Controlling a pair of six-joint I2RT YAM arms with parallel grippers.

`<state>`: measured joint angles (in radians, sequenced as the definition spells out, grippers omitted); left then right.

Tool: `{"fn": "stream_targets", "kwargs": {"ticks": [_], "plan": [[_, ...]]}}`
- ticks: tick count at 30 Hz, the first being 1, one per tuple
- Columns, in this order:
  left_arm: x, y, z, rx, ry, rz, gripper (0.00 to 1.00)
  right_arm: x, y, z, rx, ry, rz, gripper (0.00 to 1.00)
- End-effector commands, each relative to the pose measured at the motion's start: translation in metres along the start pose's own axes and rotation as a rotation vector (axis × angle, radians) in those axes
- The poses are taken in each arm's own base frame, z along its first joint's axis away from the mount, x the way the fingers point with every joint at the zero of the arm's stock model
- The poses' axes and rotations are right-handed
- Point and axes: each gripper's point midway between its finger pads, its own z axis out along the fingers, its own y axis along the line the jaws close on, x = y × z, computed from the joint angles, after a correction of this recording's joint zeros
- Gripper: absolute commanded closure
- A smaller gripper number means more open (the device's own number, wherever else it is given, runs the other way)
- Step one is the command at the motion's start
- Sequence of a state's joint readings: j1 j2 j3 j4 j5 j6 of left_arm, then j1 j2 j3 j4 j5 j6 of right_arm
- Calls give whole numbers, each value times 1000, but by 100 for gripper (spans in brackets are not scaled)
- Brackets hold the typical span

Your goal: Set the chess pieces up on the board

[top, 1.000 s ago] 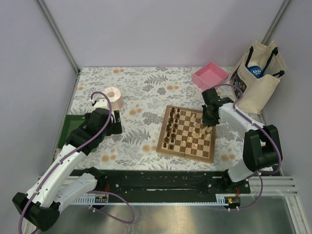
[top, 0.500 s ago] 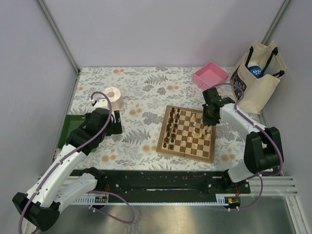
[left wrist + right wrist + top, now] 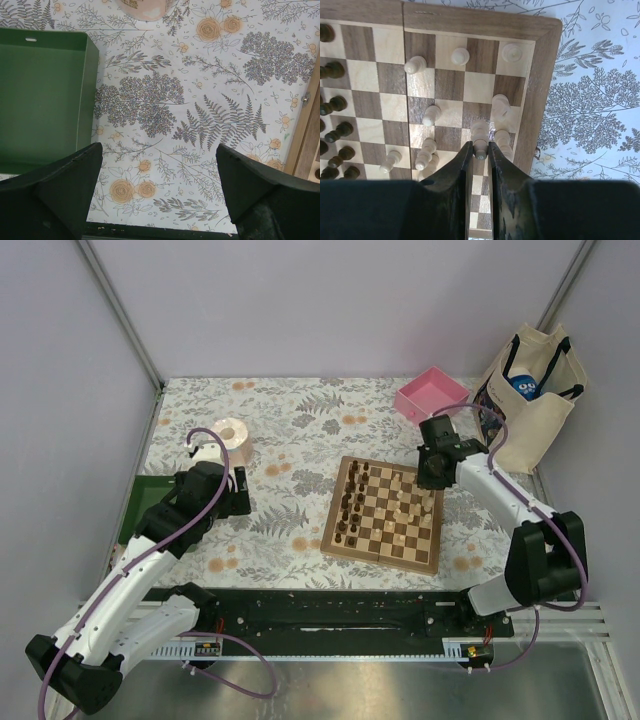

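The board (image 3: 384,516) lies right of the table's middle. Dark pieces (image 3: 350,502) line its left columns and pale pieces (image 3: 405,508) stand on its right half. My right gripper (image 3: 480,150) hangs over the board's far right corner, shut on a pale chess piece (image 3: 480,134) that it holds by the top. In the right wrist view more pale pieces (image 3: 430,115) stand below it, and dark ones (image 3: 335,105) run along the left edge. My left gripper (image 3: 159,187) is open over the floral cloth, well left of the board (image 3: 306,130), holding nothing.
A green tray (image 3: 131,508) sits at the table's left edge, a roll of tape (image 3: 232,439) behind my left arm. A pink tray (image 3: 432,395) stands at the back right and a canvas tote bag (image 3: 528,395) beside it.
My right gripper has risen and drawn back toward the board's far right corner with the pale piece in it. The left arm has not moved.
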<state>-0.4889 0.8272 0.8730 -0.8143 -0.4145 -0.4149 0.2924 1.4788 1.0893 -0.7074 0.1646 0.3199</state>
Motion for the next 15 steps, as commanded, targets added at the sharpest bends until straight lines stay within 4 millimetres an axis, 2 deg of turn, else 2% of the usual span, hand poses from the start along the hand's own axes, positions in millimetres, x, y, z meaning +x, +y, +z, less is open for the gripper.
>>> {"fn": "stream_targets", "kwargs": {"ticks": [1,5,9,15], "plan": [[-5,-3,2,12,-14,1,1,-35,5,-27,-33,-140,44,83],[-7,-2,1,10,-21,-3,1,-43,5,-45,-53,-184,58,83],[-9,0,-1,5,-32,-9,1,-46,-6,-63,-19,-228,67,83],[-11,0,-2,5,-43,-14,1,-35,-18,-82,-3,-242,70,82]]}}
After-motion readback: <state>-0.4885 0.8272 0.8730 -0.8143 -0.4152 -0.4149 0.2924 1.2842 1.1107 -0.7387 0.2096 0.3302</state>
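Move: The held light piece hangs just under the right fingertips; the square it is bound for can't be told yet. In the board's right-hand column one light piece stands about 3 cm right and 1 cm farther out, the far corner piece 3 cm right and 4 cm ahead, another light piece 3 cm right and 2 cm back, all some 5 cm lower. From the left hand the held piece is about 44 cm right, 7 cm ahead, 10 cm lower. Almost straight up, gathering speed, the right hand goes on lifting the light piece away from the board, about 6 cm, with hardly any travel across it. The fingers stay closed on the piece's head, while the wrist tips them some 10 degrees outward, away from pointing straight down. ##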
